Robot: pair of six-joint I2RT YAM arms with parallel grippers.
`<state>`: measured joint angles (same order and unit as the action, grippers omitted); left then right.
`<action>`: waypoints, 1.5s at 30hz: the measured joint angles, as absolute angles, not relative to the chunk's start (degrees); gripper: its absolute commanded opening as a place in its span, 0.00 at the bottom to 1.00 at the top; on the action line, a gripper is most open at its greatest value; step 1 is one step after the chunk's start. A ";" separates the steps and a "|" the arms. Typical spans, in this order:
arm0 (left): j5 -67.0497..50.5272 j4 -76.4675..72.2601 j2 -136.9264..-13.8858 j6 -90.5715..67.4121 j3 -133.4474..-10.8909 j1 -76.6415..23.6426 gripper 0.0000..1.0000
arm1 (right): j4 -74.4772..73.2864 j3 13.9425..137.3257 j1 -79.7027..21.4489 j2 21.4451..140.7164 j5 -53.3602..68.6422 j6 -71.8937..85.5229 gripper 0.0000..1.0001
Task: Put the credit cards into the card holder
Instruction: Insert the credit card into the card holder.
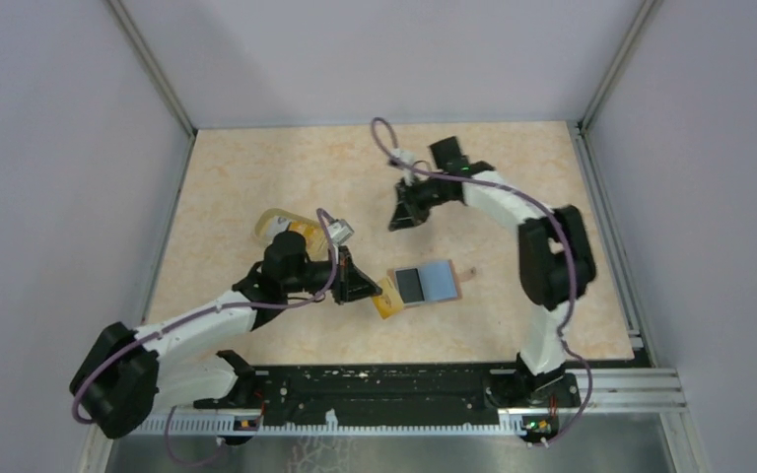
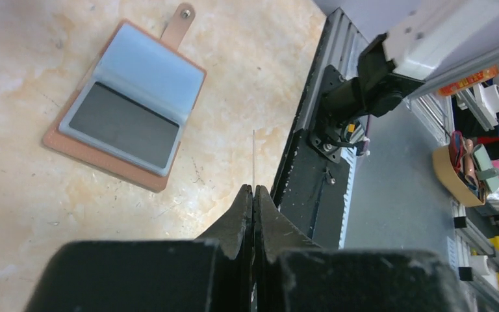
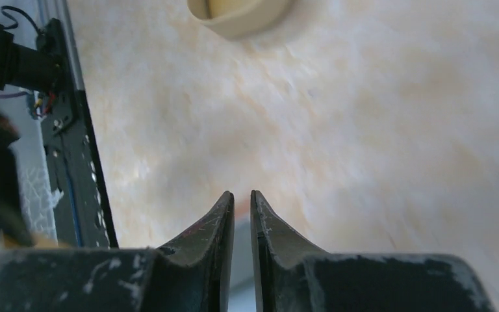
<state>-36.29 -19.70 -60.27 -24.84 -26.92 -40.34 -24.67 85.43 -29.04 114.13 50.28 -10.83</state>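
The card holder [image 1: 432,284] lies open on the table, brown outside and light blue inside, with a dark card in its left pocket. In the left wrist view the card holder [image 2: 127,107] sits up and to the left of my fingers. My left gripper [image 1: 360,284] is shut on an orange-yellow credit card [image 1: 387,301], just left of the holder. That card [image 2: 253,156] shows edge-on as a thin line rising from my left gripper [image 2: 253,188]. My right gripper [image 1: 399,219] hangs behind the holder. In its own view the right gripper [image 3: 242,194] has a narrow gap between its jaws, with nothing in it.
A translucent yellowish cup [image 1: 281,225] stands behind the left arm, and its rim [image 3: 240,13] shows at the top of the right wrist view. The black base rail [image 1: 384,389] runs along the near edge. Metal frame posts bound the table at its sides.
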 measured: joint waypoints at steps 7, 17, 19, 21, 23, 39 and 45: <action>-41.89 -25.54 -83.61 -27.81 -35.40 -39.66 0.00 | -37.56 68.60 -10.33 85.36 44.42 -28.60 0.35; -47.51 -30.52 -101.69 -31.42 -46.04 -39.09 0.00 | -40.18 57.28 -13.45 86.67 39.42 -37.98 0.40; -47.33 -30.81 -102.59 -32.08 -46.26 -38.83 0.00 | -40.23 57.28 -13.39 88.47 38.00 -38.59 0.40; -46.96 -30.57 -102.98 -32.84 -46.26 -38.72 0.00 | -40.23 57.28 -13.37 89.21 36.75 -38.98 0.41; -46.54 -30.24 -103.35 -33.52 -46.46 -38.54 0.00 | -40.07 57.28 -13.37 89.45 36.10 -39.00 0.41; -40.47 -30.02 -103.94 -38.89 -45.71 -38.41 0.00 | -39.97 57.28 -13.37 94.41 34.89 -38.98 0.40; -38.94 -29.28 -104.57 -39.62 -45.82 -38.41 0.00 | -39.64 57.28 -13.39 94.63 33.69 -38.85 0.40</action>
<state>-38.94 -29.28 -104.57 -39.62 -45.82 -38.41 -39.64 57.28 -13.39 94.63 33.69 -38.85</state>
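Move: The card holder lies open on the table, its dark pocket about 7 cm ahead of the left hand, 8 cm to its right and 16 cm below. The blue pocket lies some 8 cm farther right of the dark one; the tray with the cards is 20 cm ahead and 23 cm left of the left hand. From the right hand the holder's strap end is roughly 8 cm back, 21 cm to the right and 11 cm below, the dark pocket 10 cm back and 5 cm right. Still pinching the yellow card, the left hand sinks about 10 cm while reaching forward and right to the holder's dark pocket, quickly at first, then creeping down, and rolls some 25 degrees so its forward side dips. The right hand sweeps right past the holder, rising, then draws back and down to its strap end, fingers spreading and tipping more steeply down. ##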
